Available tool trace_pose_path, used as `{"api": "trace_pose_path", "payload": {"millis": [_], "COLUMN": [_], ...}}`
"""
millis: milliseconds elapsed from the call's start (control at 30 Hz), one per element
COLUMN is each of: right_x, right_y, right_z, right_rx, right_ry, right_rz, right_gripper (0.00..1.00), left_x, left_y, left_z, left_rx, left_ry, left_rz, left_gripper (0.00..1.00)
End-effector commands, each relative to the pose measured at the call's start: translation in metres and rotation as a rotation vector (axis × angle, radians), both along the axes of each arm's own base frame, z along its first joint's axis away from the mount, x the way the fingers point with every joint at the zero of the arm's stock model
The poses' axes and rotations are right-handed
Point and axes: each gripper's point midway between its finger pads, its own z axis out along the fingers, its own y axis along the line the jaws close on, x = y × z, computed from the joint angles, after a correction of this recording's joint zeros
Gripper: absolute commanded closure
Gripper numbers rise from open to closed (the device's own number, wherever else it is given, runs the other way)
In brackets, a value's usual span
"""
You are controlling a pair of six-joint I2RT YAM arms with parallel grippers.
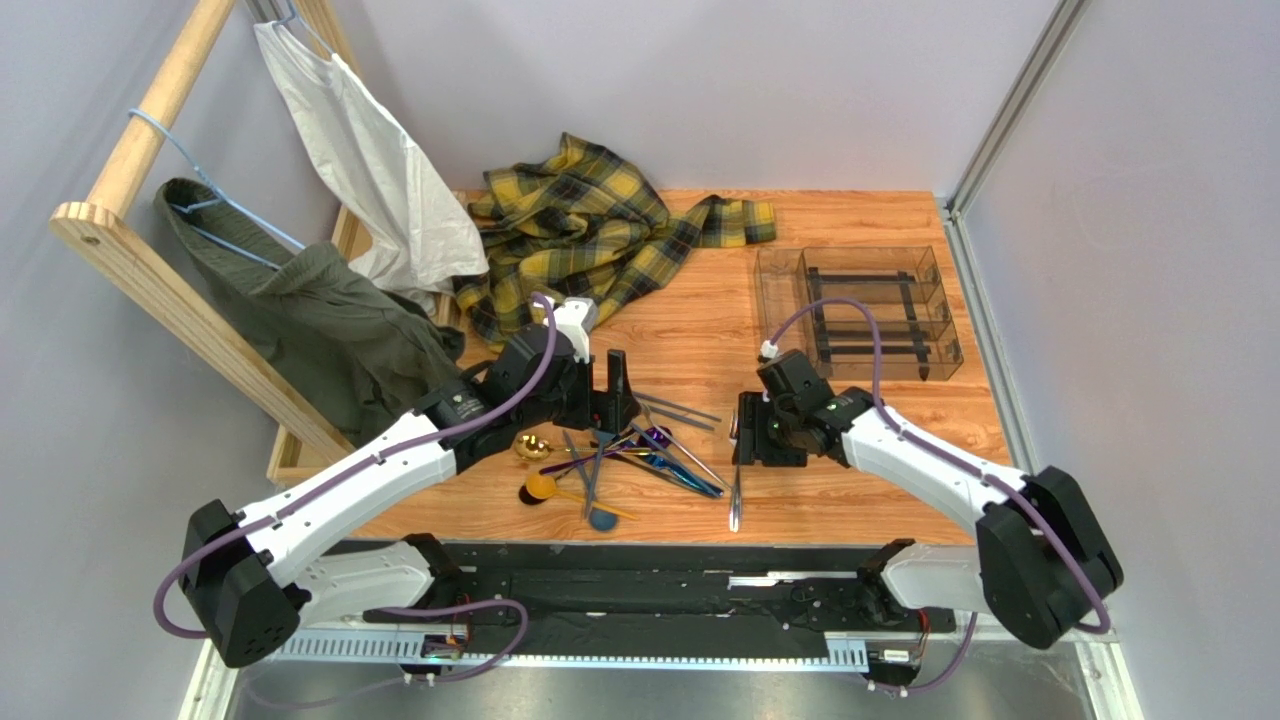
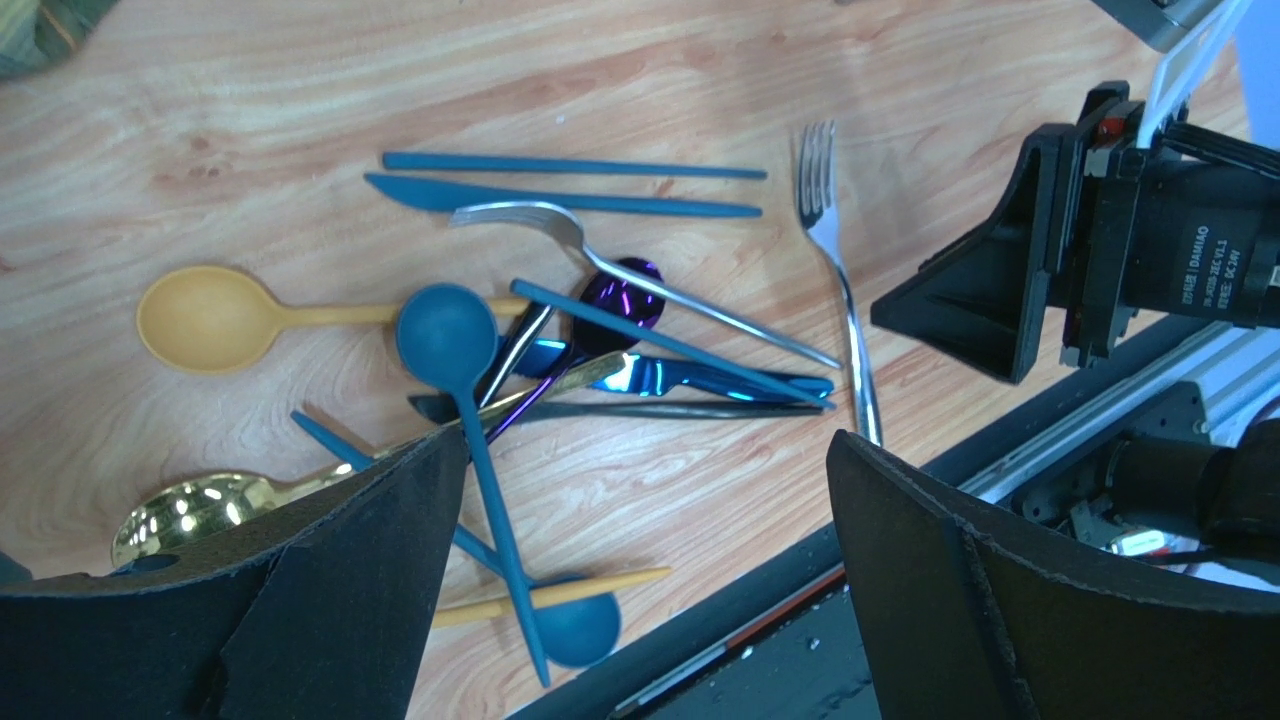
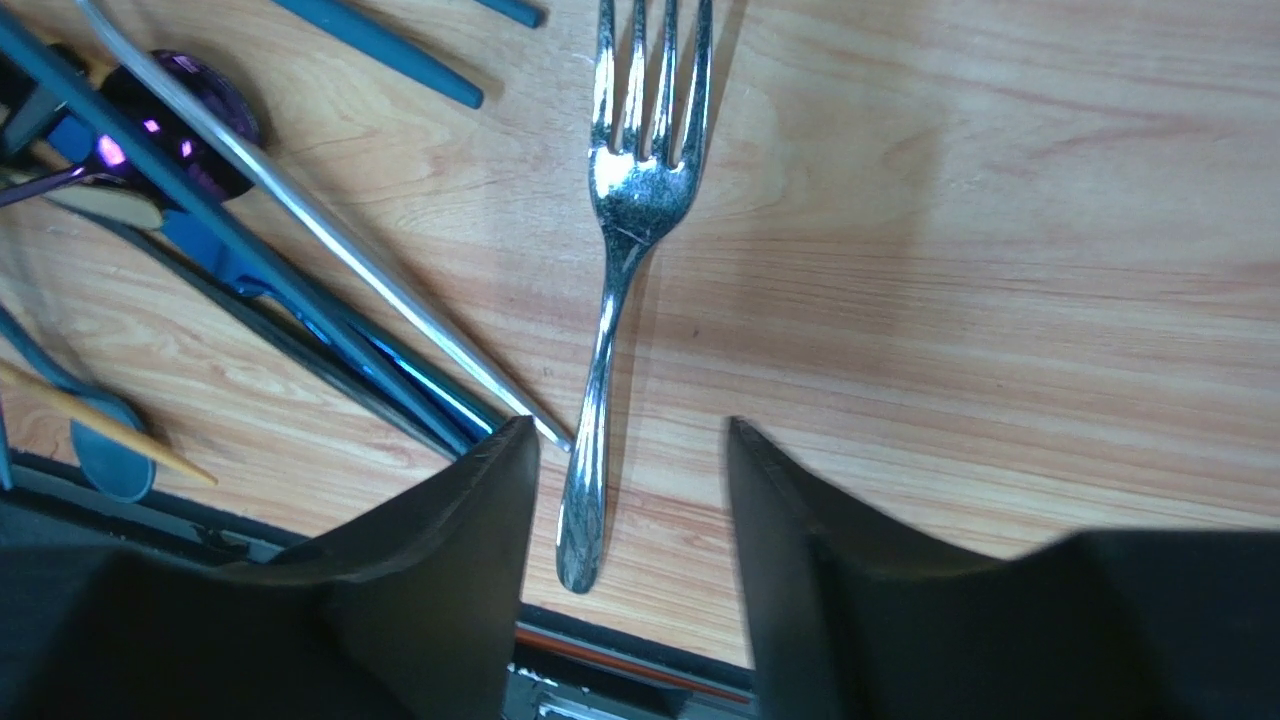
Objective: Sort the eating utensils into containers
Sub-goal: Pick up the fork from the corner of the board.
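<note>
The eating utensils lie in a loose pile (image 1: 631, 455) on the wooden table: a yellow spoon (image 2: 211, 318), teal spoons (image 2: 451, 338), a gold spoon (image 2: 188, 513), a purple spoon (image 2: 624, 293), a teal knife (image 2: 556, 195) and a shiny blue piece (image 2: 676, 378). A silver fork (image 3: 619, 285) lies apart to the pile's right. My right gripper (image 3: 631, 458) is closing over the fork's handle end, which lies between the fingers without touching them. My left gripper (image 2: 646, 510) stands wide open above the pile's far edge, holding nothing. The clear containers (image 1: 864, 312) sit at the back right.
A yellow plaid cloth (image 1: 586, 225) lies behind the pile. A wooden rack (image 1: 150, 270) with a white garment (image 1: 376, 165) and a green one (image 1: 323, 323) stands at the left. The table's black front rail (image 1: 646, 563) runs just below the utensils.
</note>
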Motion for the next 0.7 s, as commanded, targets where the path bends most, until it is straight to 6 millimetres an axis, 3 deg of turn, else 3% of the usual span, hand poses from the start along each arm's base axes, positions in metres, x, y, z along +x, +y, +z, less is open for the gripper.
{"api": "trace_pose_path", "payload": {"millis": [0, 367, 667], "right_x": [0.015, 0.014, 0.014], "right_y": [0.011, 0.019, 0.006], "right_z": [-0.003, -0.037, -0.052], "right_rx": [-0.01, -0.048, -0.162], "right_ry": [-0.031, 0.032, 0.044], "right_rz": [-0.009, -0.017, -0.035], "right_gripper": [0.53, 0.6, 0.89], "left_x": [-0.004, -0.008, -0.011], "left_y": [-0.005, -0.005, -0.002], "left_z": [0.002, -0.006, -0.009], "left_rx": [-0.037, -0.032, -0.029], "left_ry": [0.012, 0.033, 0.043], "left_rz": [-0.015, -0.021, -0.02], "left_gripper": [0.02, 0.04, 0.05]}}
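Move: The fork lies just under the right hand, its middle about 1 cm ahead, 2 cm to the left and 4 cm below. At that same level, the other silver fork's middle is some 5 cm ahead and 11 cm left of the right hand, and the blue knife's is about 11 cm ahead and 11 cm left. From the left hand, the fork is roughly 16 cm to the right, 3 cm back and 17 cm down. The right hand sinks about 3 cm, then eases 3 cm left and forward, fingers closing around the fork's handle. ##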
